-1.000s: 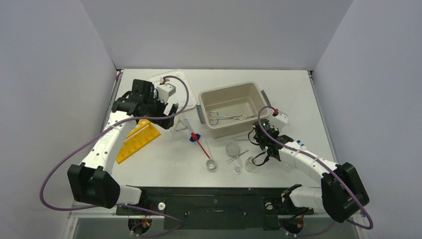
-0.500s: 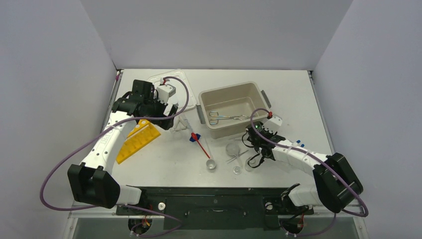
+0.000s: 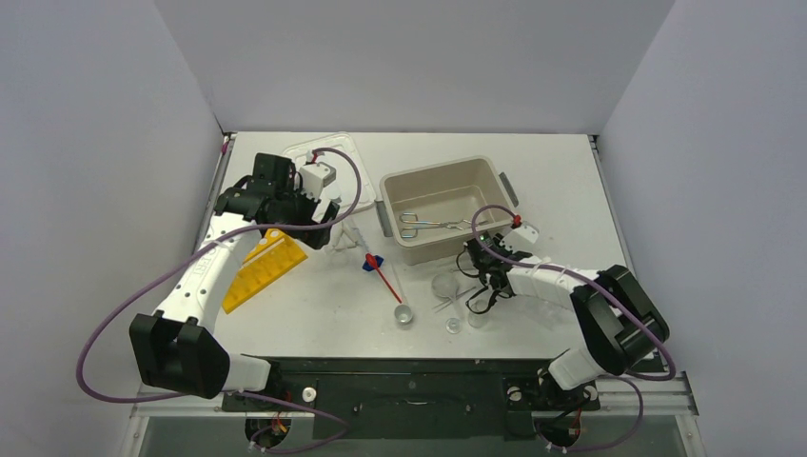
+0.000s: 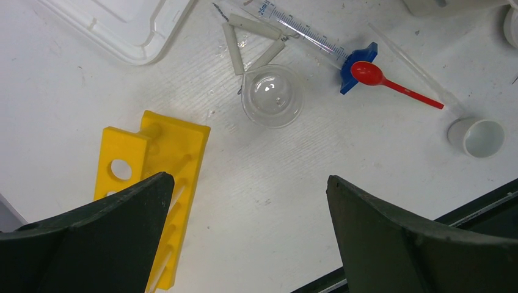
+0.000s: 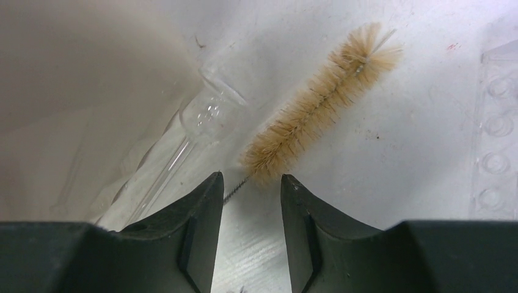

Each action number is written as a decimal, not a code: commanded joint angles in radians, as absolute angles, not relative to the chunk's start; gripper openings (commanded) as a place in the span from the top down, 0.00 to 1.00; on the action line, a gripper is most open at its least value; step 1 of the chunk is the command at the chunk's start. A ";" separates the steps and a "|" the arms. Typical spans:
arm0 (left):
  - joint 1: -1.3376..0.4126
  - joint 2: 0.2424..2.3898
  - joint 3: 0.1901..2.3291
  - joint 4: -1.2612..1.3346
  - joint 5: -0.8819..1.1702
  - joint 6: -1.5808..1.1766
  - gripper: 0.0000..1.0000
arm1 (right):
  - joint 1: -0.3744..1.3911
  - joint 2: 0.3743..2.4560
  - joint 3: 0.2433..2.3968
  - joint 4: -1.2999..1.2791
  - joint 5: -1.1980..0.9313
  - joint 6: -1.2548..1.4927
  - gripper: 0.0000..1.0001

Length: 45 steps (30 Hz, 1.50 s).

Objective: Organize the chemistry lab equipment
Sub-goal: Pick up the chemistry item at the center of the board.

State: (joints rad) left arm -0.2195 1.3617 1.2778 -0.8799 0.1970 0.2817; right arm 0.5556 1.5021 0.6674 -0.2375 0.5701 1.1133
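Note:
My right gripper [image 5: 251, 179] hovers low over the table, its jaws partly open with a brush's wire stem between them. Just ahead lies a tan bristle brush [image 5: 317, 104]; its wire stem runs toward my left fingertip [image 5: 214, 183]. A clear long-stemmed funnel [image 5: 183, 146] lies beside it against the beige tub's wall [image 5: 79, 73]. Metal tongs [image 3: 433, 225] rest inside the tub [image 3: 487, 169]. My left gripper [image 4: 250, 178] hangs wide open above the table, with the yellow rack [image 4: 159, 152] under its left finger. Beyond it sit a glass dish [image 4: 272, 96], a syringe [image 4: 299, 27] and a red spatula [image 4: 391, 82].
A white lid [image 4: 122, 24] lies at the back left. A small white cup [image 4: 482, 137] stands near the front edge. A glass dish [image 3: 443, 283], a vial [image 3: 454, 325] and a beaker [image 3: 479, 314] crowd the space by my right arm. A clear welled plate [image 5: 498, 128] sits right of the brush.
My right arm has moved down toward the table, and its jaws have shifted in width. The left arm has stayed still and open.

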 commanded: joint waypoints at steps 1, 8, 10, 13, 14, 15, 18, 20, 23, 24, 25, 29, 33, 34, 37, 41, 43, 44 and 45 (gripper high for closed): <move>-0.217 1.344 1.276 -0.877 0.184 0.305 0.04 | 0.536 1.522 0.672 -0.180 0.615 1.137 0.64; -0.217 1.359 1.290 -0.881 0.192 0.304 0.03 | 0.532 1.532 0.646 -0.168 0.599 1.146 0.68; -0.217 1.364 1.296 -0.881 0.193 0.300 0.03 | 0.532 1.527 0.636 -0.166 0.597 1.149 0.72; -0.217 1.368 1.301 -0.881 0.195 0.297 0.03 | 0.532 1.511 0.614 -0.156 0.600 1.159 0.85; -0.218 1.368 1.302 -0.881 0.195 0.296 0.03 | 0.532 1.499 0.602 -0.151 0.602 1.166 0.88; -0.218 1.368 1.301 -0.881 0.195 0.295 0.03 | 0.532 1.494 0.598 -0.148 0.603 1.170 0.94; -0.219 1.369 1.298 -0.882 0.197 0.291 0.04 | 0.532 1.469 0.585 -0.149 0.605 1.188 1.00; -0.218 1.366 1.297 -0.882 0.198 0.289 0.03 | 0.533 1.450 0.582 -0.150 0.605 1.200 1.00; -0.219 1.363 1.297 -0.885 0.199 0.287 0.03 | 0.532 1.402 0.580 -0.166 0.616 1.227 1.00; -0.219 1.360 1.298 -0.885 0.198 0.287 0.03 | 0.532 1.389 0.579 -0.177 0.623 1.233 1.00; -0.219 1.359 1.297 -0.885 0.198 0.287 0.03 | 0.532 1.360 0.579 -0.183 0.631 1.241 1.00; -0.219 1.353 1.296 -0.887 0.196 0.288 0.04 | 0.531 1.240 0.580 -0.236 0.665 1.276 1.00; -0.219 1.351 1.294 -0.888 0.196 0.288 0.03 | 0.525 1.092 0.595 -0.328 0.696 1.299 1.00; -0.219 1.350 1.295 -0.888 0.196 0.288 0.03 | 0.524 1.067 0.601 -0.345 0.699 1.300 1.00; -0.219 1.346 1.293 -0.888 0.198 0.290 0.03 | 0.522 0.944 0.633 -0.438 0.723 1.307 1.00; -0.220 1.346 1.292 -0.887 0.200 0.289 0.03 | 0.524 0.818 0.666 -0.458 0.715 1.300 1.00; -0.220 1.346 1.292 -0.886 0.205 0.287 0.03 | 0.531 0.804 0.697 -0.444 0.692 1.296 1.00; -0.220 1.346 1.292 -0.886 0.205 0.284 0.03 | 0.534 0.818 0.731 -0.442 0.677 1.294 1.00; -0.221 1.345 1.294 -0.887 0.208 0.282 0.03 | 0.548 0.833 0.750 -0.438 0.674 1.292 1.00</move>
State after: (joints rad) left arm -0.2195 1.3705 1.2724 -0.8890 0.1909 0.2920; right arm 0.5301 0.8177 0.6495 -0.4370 0.6712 1.2907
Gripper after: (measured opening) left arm 0.968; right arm 0.007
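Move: The brush's middle lies almost under my right hand, about 1 cm ahead and 1 cm down; its wire neck is between my part-open fingertips, with the bristles running off to the right. A glass tube lies some 2 cm ahead and 4 cm left, and the bin's middle about 9 cm ahead, 7 cm left and 3 cm higher. The tweezers lie roughly 6 cm back and 6 cm left. From my left hand the brush is about 29 cm right, 1 cm back and 18 cm down. I ease my right hand about 1 cm right and a touch lower over the brush, then shut the fingers fully and pinch its wire just behind the bristles. With the brush gripped I lift, slowly at first and then fast, some 17 cm up off the table, drifting about 3 cm right while the wrist tilts the fingertips up by roughly 30 degrees. ##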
